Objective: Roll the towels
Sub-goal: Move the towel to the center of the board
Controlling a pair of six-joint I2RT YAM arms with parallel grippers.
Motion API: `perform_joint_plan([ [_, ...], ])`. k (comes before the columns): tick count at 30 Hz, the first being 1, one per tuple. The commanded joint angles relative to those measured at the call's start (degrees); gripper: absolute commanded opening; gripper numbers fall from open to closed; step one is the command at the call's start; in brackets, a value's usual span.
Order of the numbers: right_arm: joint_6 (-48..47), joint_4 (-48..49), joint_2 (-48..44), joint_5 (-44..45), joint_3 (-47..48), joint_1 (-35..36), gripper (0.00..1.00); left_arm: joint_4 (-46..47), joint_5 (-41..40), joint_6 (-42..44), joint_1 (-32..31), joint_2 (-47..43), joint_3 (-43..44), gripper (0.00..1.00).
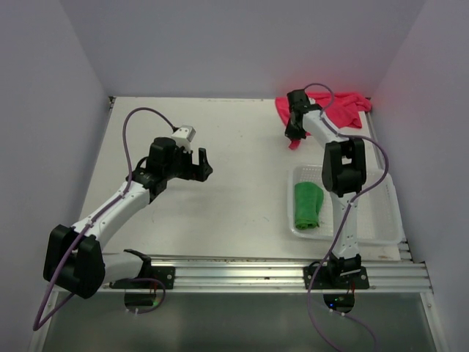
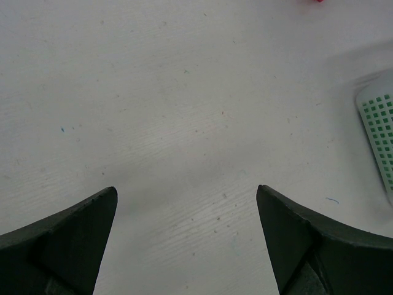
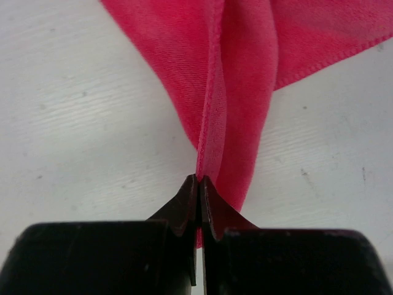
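Observation:
The pink-red towel [image 1: 344, 106] lies crumpled at the table's back right. My right gripper [image 1: 294, 136] is at its near-left corner. In the right wrist view that gripper [image 3: 199, 179] is shut on a folded edge of the pink-red towel [image 3: 245, 74], which fans out beyond the tips. The green towel [image 1: 308, 205] lies rolled in the left part of the clear mesh basket [image 1: 388, 214]. My left gripper [image 1: 201, 165] hovers over the bare table centre-left, and in its wrist view the gripper [image 2: 186, 188] stands open with nothing between its fingers.
The basket sits at the right, near the front rail, and its corner [image 2: 377, 132] shows at the right edge of the left wrist view. White walls close in the table on the left, back and right. Cables loop above both arms.

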Motion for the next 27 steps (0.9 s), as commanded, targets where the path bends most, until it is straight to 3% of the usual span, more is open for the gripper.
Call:
perform_joint_plan([
  [1,-4.46,-0.36,-7.44,-4.78,3.76,3.41,0.0,2.36,1.45,0.46,0.14,-0.23,1.34,1.0],
  [11,-5.45,-2.3,-7.89,-9.09,6.57,19.75,0.0,2.27,-2.5,0.1,1.02,-5.31,0.2,1.0],
  [22,3.16,2.17,0.19,-16.98,9.64,29.51,0.0,0.78,-21.04,-0.42,1.28,-15.6,-1.48,0.99],
  [27,5.8,2.79,7.66,-21.13,19.21,32.85,0.0,1.74,-25.87,-0.25,1.37,-20.26,-2.35,0.99],
])
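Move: The right hand already holds the near corner of the red towel. The open centre of the board lies about 25 cm to its left, 12 cm back and a few centimetres down. The towel's bulk lies some 15 cm ahead and 12 cm to the right; the rolled green towel in the white tray is roughly 28 cm back and 3 cm to the right. From the left hand, the board's centre is about 9 cm ahead, 7 cm to the right and 14 cm below. Keeping its shut pinch on the red towel's corner, the right hand sweeps fast to the left, about 33 cm, and draws back some 11 cm, carrying the corner to and a little past the board's centre in a low arc that rises about 8 cm and then sinks by about half that, while the wrist turns roughly 35 degrees counter-clockwise. The empty left hand, fingers still wide open, starts a little later and clears the way, rising and moving left as it tips up and turns counter-clockwise. ##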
